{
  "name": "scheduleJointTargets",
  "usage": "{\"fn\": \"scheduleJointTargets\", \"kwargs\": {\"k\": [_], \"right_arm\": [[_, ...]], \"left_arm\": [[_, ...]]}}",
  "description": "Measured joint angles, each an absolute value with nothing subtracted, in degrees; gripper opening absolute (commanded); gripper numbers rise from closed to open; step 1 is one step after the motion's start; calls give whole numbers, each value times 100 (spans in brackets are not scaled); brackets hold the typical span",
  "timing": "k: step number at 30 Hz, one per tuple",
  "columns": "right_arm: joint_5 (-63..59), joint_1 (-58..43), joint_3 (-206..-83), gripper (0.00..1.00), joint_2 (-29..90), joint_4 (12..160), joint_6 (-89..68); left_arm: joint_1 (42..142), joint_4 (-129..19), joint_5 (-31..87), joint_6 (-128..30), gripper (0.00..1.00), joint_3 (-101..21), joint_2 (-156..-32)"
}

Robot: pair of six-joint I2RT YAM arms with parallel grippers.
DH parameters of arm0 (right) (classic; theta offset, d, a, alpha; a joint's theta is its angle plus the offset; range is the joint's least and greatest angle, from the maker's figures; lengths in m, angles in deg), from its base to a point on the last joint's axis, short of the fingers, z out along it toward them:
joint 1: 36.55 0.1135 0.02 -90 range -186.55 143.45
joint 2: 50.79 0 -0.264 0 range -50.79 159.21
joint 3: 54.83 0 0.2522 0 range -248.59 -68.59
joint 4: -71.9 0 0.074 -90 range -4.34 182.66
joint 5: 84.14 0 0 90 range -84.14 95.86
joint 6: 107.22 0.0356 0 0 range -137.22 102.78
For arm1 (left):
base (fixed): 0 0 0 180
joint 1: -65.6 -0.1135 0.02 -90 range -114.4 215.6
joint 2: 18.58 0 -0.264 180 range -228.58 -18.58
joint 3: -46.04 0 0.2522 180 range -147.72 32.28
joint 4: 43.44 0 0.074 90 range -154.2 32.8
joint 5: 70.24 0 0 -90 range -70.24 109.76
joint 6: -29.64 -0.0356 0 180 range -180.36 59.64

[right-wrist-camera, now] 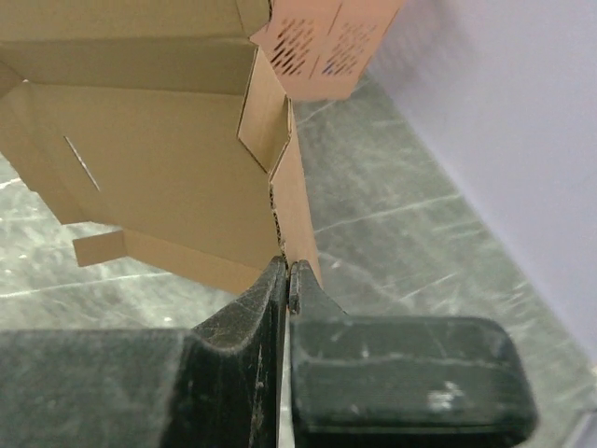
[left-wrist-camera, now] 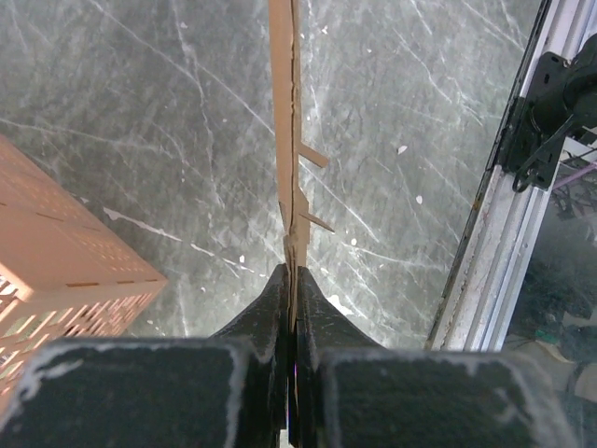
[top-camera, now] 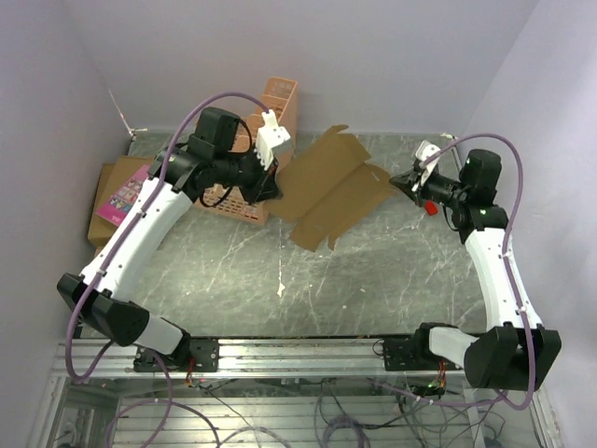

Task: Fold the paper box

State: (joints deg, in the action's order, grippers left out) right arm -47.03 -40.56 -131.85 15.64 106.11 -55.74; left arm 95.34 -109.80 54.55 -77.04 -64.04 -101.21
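The paper box (top-camera: pixel 331 187) is a flat brown cardboard sheet with flaps, held between both arms over the grey marble table. My left gripper (top-camera: pixel 271 190) is shut on its left edge. In the left wrist view the sheet (left-wrist-camera: pixel 284 112) runs edge-on away from the closed tips of that gripper (left-wrist-camera: pixel 294 273). My right gripper (top-camera: pixel 403 180) is at the sheet's right side. In the right wrist view its jaws (right-wrist-camera: pixel 287 266) are pressed together, with a creased flap (right-wrist-camera: pixel 297 201) of the sheet running into the very tips.
An orange lattice crate (top-camera: pixel 270 117) stands behind the left gripper and also shows in the wrist views (left-wrist-camera: pixel 56 252) (right-wrist-camera: pixel 326 37). A pink book (top-camera: pixel 123 194) lies on brown cartons (top-camera: pixel 101 222) at the left wall. A metal rail (top-camera: pixel 298 350) edges the near side.
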Motion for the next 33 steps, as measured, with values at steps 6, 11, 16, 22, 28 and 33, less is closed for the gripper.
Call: {"fn": "scheduleJointTargets", "kwargs": {"k": [6,11,16,22,28,33], "right_arm": [[-4429,-4021,-11994,0,1588,9940,-4617],[-4080,-4016,-11387,0,1663,9859,-4488],[-3983,-4128,-11229,0,1663,9774,-4659],[-4372,-4469,-11017,0,1663,9614,-4805],[-4674,-4500,-10390,0,1704,8349,-3999],[-4611,-4373,-9732,0,1855,6550,-3050]], "left_arm": [[9711,-11350,5164,-7689,7,-6487,-10597],[9906,-11572,4838,-7744,7,-6683,-11187],[10192,-11710,4609,-7818,7,-6974,-11441],[10647,-11778,4255,-7936,7,-7120,-11474],[10837,-12027,3704,-8083,7,-7621,-11594],[10894,-12215,3310,-8225,7,-8172,-11631]]}}
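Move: Both hands already pinch the paper box between them, high over the table. Its middle lies about 12 cm to the left hand's right, 3 cm ahead and 6 cm lower; from the right hand it is some 13 cm left, 4 cm back and 3 cm lower. The peach crate stands roughly 22 cm ahead of the left hand, 15 cm left and 18 cm down. The red block lies about 11 cm ahead of the right hand, 18 cm right and 28 cm below. Downward with both hands, each keeping its pinch on its own edge of the paper box: the right drops about 15 cm, most of it quickly at first, its wrist tipping and rolling. The left sinks some 7 cm while swinging its fingers steeper by about 20 degrees, shifts 4 to 5 cm right, and finally rises again by about half its drop. ##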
